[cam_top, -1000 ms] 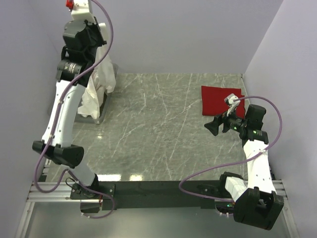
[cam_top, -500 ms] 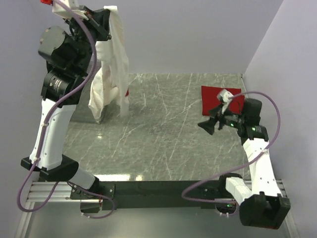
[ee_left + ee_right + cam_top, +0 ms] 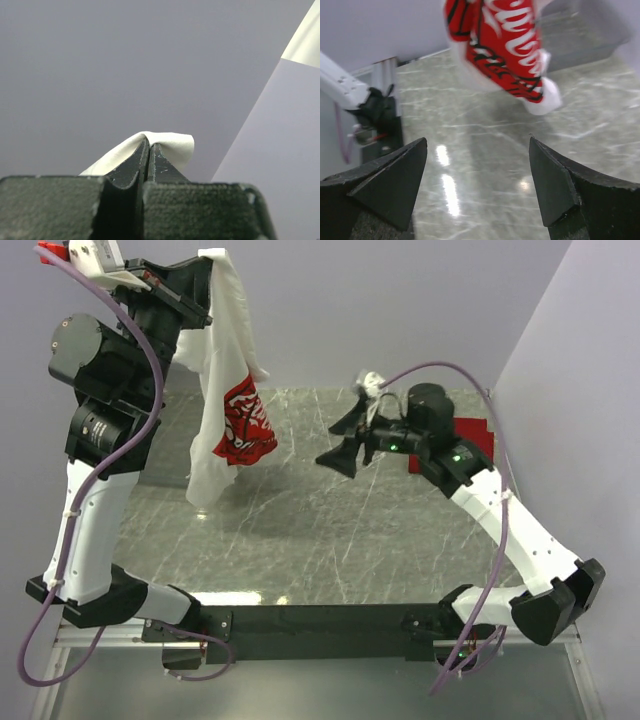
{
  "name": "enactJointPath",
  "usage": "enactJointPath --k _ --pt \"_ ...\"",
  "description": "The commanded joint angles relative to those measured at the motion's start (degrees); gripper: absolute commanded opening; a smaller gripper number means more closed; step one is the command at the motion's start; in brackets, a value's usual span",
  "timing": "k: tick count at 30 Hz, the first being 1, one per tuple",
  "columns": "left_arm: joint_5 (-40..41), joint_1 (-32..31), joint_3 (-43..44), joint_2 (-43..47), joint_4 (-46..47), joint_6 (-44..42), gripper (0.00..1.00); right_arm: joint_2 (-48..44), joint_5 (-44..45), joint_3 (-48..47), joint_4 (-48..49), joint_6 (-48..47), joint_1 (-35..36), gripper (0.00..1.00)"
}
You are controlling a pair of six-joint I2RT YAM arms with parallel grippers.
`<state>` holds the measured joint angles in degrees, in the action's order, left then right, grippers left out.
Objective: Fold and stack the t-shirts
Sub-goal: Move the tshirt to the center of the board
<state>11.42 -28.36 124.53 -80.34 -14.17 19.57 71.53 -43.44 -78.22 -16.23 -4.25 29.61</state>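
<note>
The white t-shirt (image 3: 228, 390) with its red chest graphic (image 3: 243, 430) hangs in the air at the back left, its lower end reaching down near the table. My left gripper (image 3: 208, 262) is shut on a fold of its cloth (image 3: 165, 142), held high. My right gripper (image 3: 345, 435) stands open over the middle of the table, pointing left at the hanging shirt, whose graphic (image 3: 502, 37) fills the top of the right wrist view. Nothing lies between its fingers (image 3: 555, 185). The red t-shirt (image 3: 478, 435) lies folded at the back right, mostly hidden behind the right arm.
The grey marble table (image 3: 320, 530) is walled in by lilac panels at the back and right. A clear plastic bin (image 3: 585, 30) sits at the back left, behind the hanging shirt. The left arm's base (image 3: 375, 115) stands at the near edge.
The left gripper has lifted the white t-shirt higher, and the red graphic now faces out. The right arm has swung from beside the red t-shirt to the table's middle, toward the hanging shirt.
</note>
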Motion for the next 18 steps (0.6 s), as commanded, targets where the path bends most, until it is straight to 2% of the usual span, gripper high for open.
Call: enactJointPath --k 1,3,7,10,18 --pt "-0.52 -0.64 -0.43 0.88 4.33 2.4 0.0 -0.51 4.67 1.13 3.66 5.56 5.8 0.88" --pt "-0.78 -0.91 -0.43 0.71 4.24 3.01 0.0 0.36 6.78 2.54 4.89 6.88 9.85 0.88" --pt "0.27 -1.44 -1.39 1.23 4.24 3.46 0.0 3.7 16.87 1.23 5.24 8.11 17.22 0.88" --pt "1.23 -1.7 -3.15 2.11 4.51 3.89 0.0 7.56 29.43 -2.28 4.89 9.26 23.82 0.88" --pt "1.68 -1.96 -4.03 2.46 4.33 5.12 0.0 16.18 45.25 -10.28 4.98 10.93 30.33 0.88"
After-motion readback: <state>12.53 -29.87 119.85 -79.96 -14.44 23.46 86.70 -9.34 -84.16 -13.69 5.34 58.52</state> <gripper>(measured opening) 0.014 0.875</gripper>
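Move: From the right hand, the t-shirt's hanging lower hem is about 24 cm to the left, level in depth and some 17 cm below. The red print on that shirt is nearer, about 15 cm left, 4 cm farther out and 3 cm below. The grey bin stands on the table about 38 cm left, 20 cm farther out and 33 cm below. From the left hand, which grips the shirt's top, the hem is about 48 cm below, 6 cm back and 5 cm left. The right hand, fingers wide open and pointing left, sweeps about 14 cm to the left towards the hanging lower end of the t-shirt while sinking some 6 cm, first drawing back about 5 cm and then easing forward a little near the end, its wrist turning only some 10 degrees. The left hand keeps its shut grip on the top of the shirt high up and eases down about 3 cm, with a slight shift to the right, so the cloth stays hanging in the right hand's way. ##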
